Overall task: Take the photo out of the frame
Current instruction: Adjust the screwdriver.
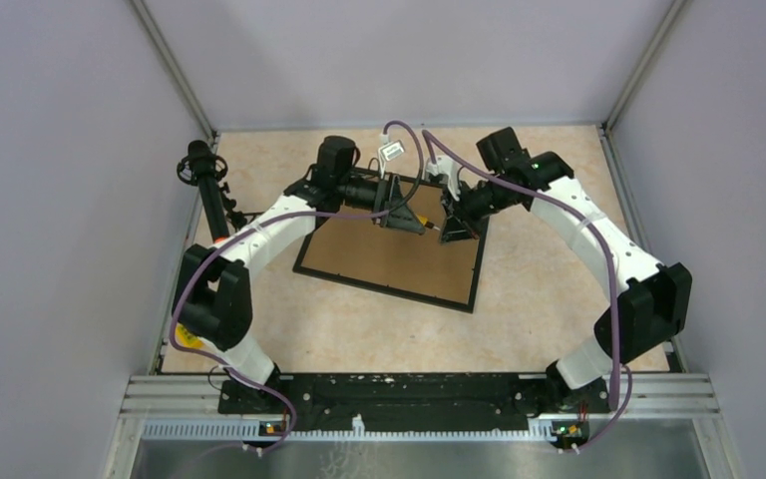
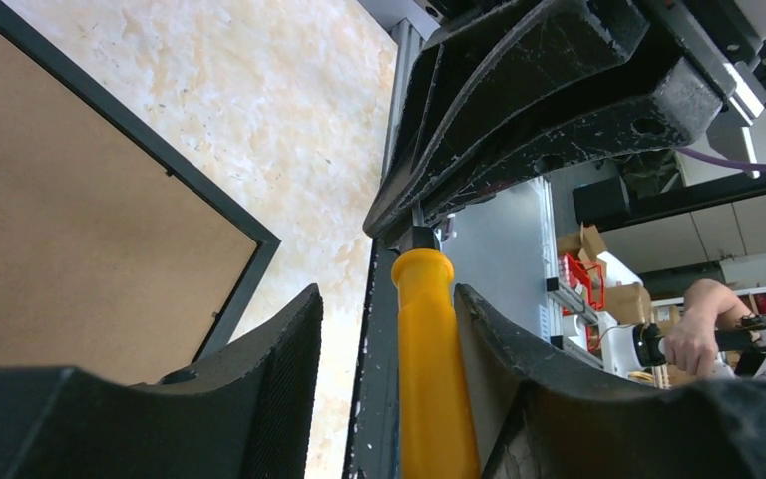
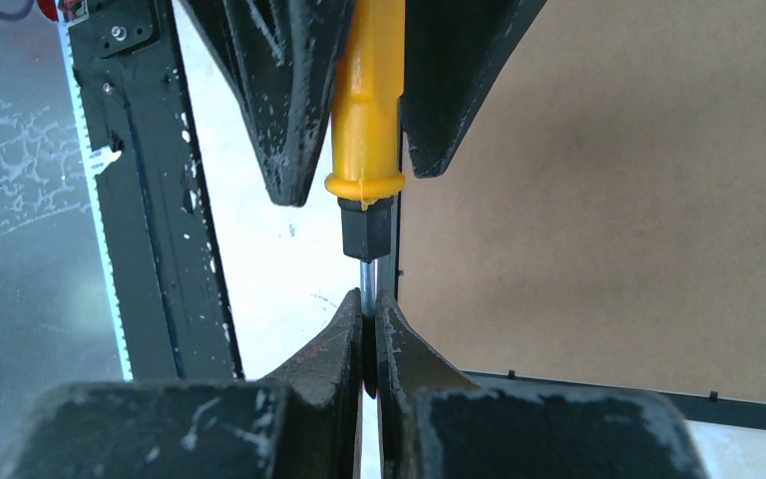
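The frame [image 1: 389, 261] lies face down in the middle of the table, brown back [image 3: 608, 180] up inside its thin black border [image 2: 175, 175]. The photo is hidden beneath that back. Over the frame a yellow-handled screwdriver [image 1: 425, 224] hangs level between both grippers. My right gripper [image 3: 369, 299] is shut on its metal shaft. My left gripper [image 2: 387, 299] is open around the yellow handle [image 2: 427, 369]; the handle rests against one finger, with a gap to the other.
A black post with a round clamp [image 1: 204, 175] stands at the back left of the table. Grey walls close in the left, right and far sides. A black and metal rail [image 1: 419, 394] carrying both arm bases runs along the near edge.
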Available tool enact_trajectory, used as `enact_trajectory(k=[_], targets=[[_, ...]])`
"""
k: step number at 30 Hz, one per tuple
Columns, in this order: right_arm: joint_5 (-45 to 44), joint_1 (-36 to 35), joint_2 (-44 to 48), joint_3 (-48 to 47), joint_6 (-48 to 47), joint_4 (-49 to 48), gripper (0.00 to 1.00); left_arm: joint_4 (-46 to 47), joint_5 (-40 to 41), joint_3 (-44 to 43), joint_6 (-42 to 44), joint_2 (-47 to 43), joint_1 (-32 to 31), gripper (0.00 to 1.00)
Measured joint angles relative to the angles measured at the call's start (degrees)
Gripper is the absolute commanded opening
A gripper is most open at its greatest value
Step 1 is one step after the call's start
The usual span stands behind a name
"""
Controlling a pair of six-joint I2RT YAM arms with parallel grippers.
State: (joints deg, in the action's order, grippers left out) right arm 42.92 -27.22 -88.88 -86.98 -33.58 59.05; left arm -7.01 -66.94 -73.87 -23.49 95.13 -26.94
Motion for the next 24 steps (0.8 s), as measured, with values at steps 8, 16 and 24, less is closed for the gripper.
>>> enact_trajectory(k=[8,16,24], targets=[[-0.98,-0.02,2.21,1.51,-1.42,0.57,0.0,5.68,-2.25,1.66,-5.53,-0.04,1.36,0.44],[-1.73,-0.02,2.25,1.99,-1.42,0.37,0.0,12.5,-3.91,4.42,-11.61,-0.04,1.36,0.33],[-1.68,-0.02,2.25,2.23,-1.9,0.59,0.0,22.14,-4.66,7.89,-19.04,-0.26,1.42,0.34]])
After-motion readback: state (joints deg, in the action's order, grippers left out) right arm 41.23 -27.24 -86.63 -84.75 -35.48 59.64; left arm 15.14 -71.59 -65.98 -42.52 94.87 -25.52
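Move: The screwdriver hangs between the two hands, its shaft still in the right hand's shut fingers. The yellow handle's middle is already at the left hand's point, between its open fingers and perhaps 1 cm high, closer to the rear finger. From the right hand, the handle lies about 5 cm left and 2 cm ahead, near level. The picture frame's middle is some 24 cm below the left hand, 5 cm ahead and 3 cm to its left. The left hand brings its open fingers in from the front and rear of the yellow handle until they look closed on both sides of it, lifting only about half a centimetre while its fingertips tilt some 5 degrees up towards level and the hand rolls about as much. The right hand keeps its shut hold on the shaft and eases about 1 cm to its right and slightly back, so the left fingers end farther from the handle's collar than they began. ##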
